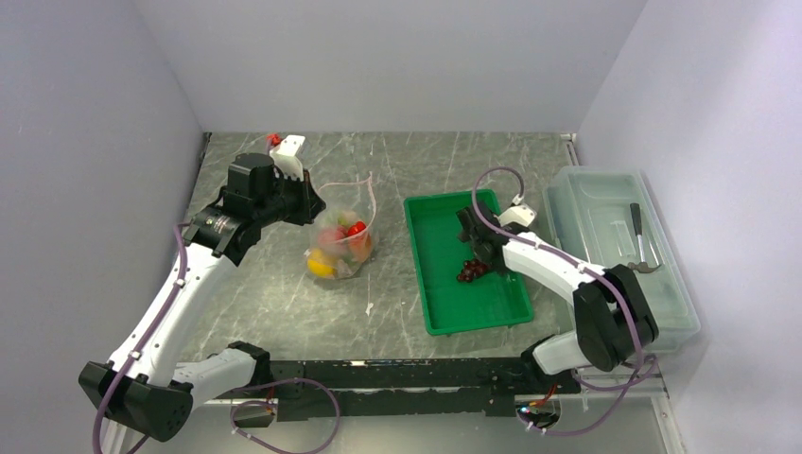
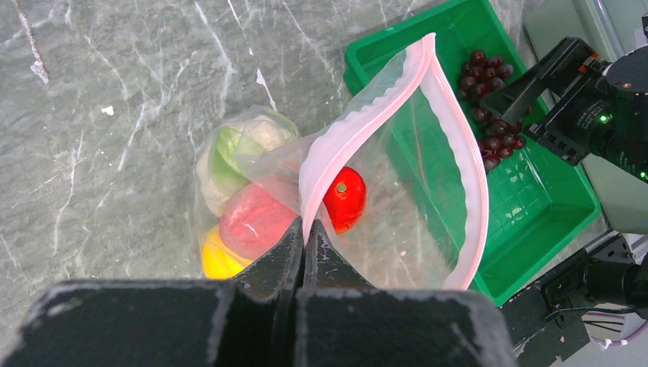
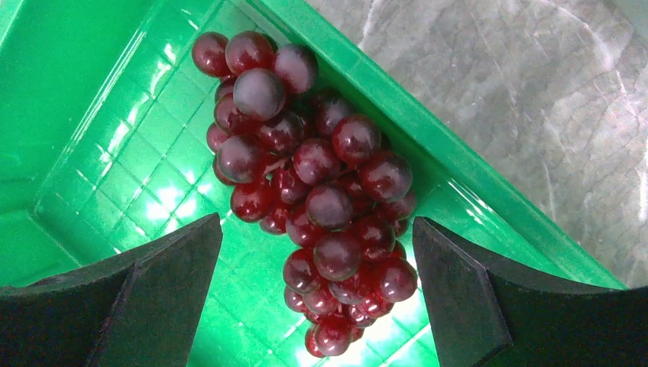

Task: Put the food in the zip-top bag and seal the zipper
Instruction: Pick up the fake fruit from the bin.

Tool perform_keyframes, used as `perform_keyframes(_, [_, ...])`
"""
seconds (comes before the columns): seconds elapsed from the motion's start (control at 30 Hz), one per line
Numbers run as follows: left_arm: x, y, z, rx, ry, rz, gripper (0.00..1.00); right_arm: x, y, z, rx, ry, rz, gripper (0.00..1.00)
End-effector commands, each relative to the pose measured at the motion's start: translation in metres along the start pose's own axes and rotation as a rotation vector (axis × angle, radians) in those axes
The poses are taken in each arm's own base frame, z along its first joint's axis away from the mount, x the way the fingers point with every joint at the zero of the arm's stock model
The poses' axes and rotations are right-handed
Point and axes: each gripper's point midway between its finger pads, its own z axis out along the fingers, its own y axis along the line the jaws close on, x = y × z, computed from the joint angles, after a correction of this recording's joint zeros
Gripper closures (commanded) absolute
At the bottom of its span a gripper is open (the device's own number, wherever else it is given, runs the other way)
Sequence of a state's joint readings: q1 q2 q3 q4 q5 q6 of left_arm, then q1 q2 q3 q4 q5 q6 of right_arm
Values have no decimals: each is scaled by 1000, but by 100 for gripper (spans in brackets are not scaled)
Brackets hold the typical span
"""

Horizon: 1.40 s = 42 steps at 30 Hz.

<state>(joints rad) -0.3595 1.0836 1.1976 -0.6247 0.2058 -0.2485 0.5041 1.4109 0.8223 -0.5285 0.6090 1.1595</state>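
The zip-top bag (image 1: 342, 241) stands on the table with its mouth held up and open. My left gripper (image 2: 304, 229) is shut on the pink zipper (image 2: 330, 145) at the near side of the mouth. Inside the bag lie pale lettuce (image 2: 237, 145), a pink-red fruit (image 2: 256, 222), a yellow lemon (image 2: 216, 260) and a red fruit (image 2: 344, 199). The dark red grape bunch (image 3: 321, 191) lies in the green tray (image 3: 92, 153). My right gripper (image 3: 317, 237) hangs open just above the bunch, a finger on either side of its lower end, touching nothing.
The green tray (image 1: 444, 303) sits right of the bag. A clear lidded box (image 1: 605, 203) holding a grey hammer (image 1: 639, 236) stands along the right wall. Walls close in the left, back and right sides.
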Motion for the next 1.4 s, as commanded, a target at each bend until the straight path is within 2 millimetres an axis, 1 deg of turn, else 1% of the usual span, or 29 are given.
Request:
perform_keyframes(0.0, [-8,-4,-3,17,-32,27,100,-15,20,3,-34,-28,67,0])
perform_keyframes(0.23, [-7,-3,-2,15,-29,26,100,-3,16,11,-31,-1,-18,0])
perform_keyframes(0.47, [-7,-4,-2,17,-29,26,100,1,11,11,-72,3,-132,0])
perform_keyframes(0.73, [-7,-4,-2,20,-28,26,100,7,-8,16,3,17,-247,1])
perform_keyframes(0.93, [-7,-4,-2,20,-25,26,100,16,-9,24,0,37,-285,2])
perform_keyframes(1.0, [-7,-4,-2,20,-25,26,100,19,-4,26,-16,49,-297,6])
perform_keyframes(1.07, [-7,-4,-1,20,-25,26,100,23,-1,28,-30,65,-311,12])
perform_keyframes(1.23, [-6,-3,0,18,-20,26,100,22,2,27,-50,62,-315,36])
perform_keyframes(1.33, [-6,-4,0,20,-19,25,100,19,2,25,-51,56,-320,54])
perform_keyframes(1.37, [-6,-4,0,20,-18,25,100,19,3,24,-54,54,-321,62])
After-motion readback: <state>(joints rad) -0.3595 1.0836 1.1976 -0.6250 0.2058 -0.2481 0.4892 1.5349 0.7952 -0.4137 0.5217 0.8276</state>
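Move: The grape bunch in the green bin lies almost under the open right hand, its middle roughly 2 cm ahead, 2 cm to the right and 4 cm below. The bin's middle is about 1 cm back, 2 cm left and 5 cm down from that hand; the bag of food stands some 30 cm to its left and 3 cm farther out, at about its height. From the left hand, the bunch lies about 34 cm right, 2 cm ahead and 25 cm down. The right hand's fingertips straddle the nearer part of the grape bunch and start to pinch it, closing from wide open to about half. To get there the hand sinks about 4 cm into the bin, edging 1 cm forward and then easing back by about as much, while the wrist turns some 15 degrees counter-clockwise and tilts slightly. ##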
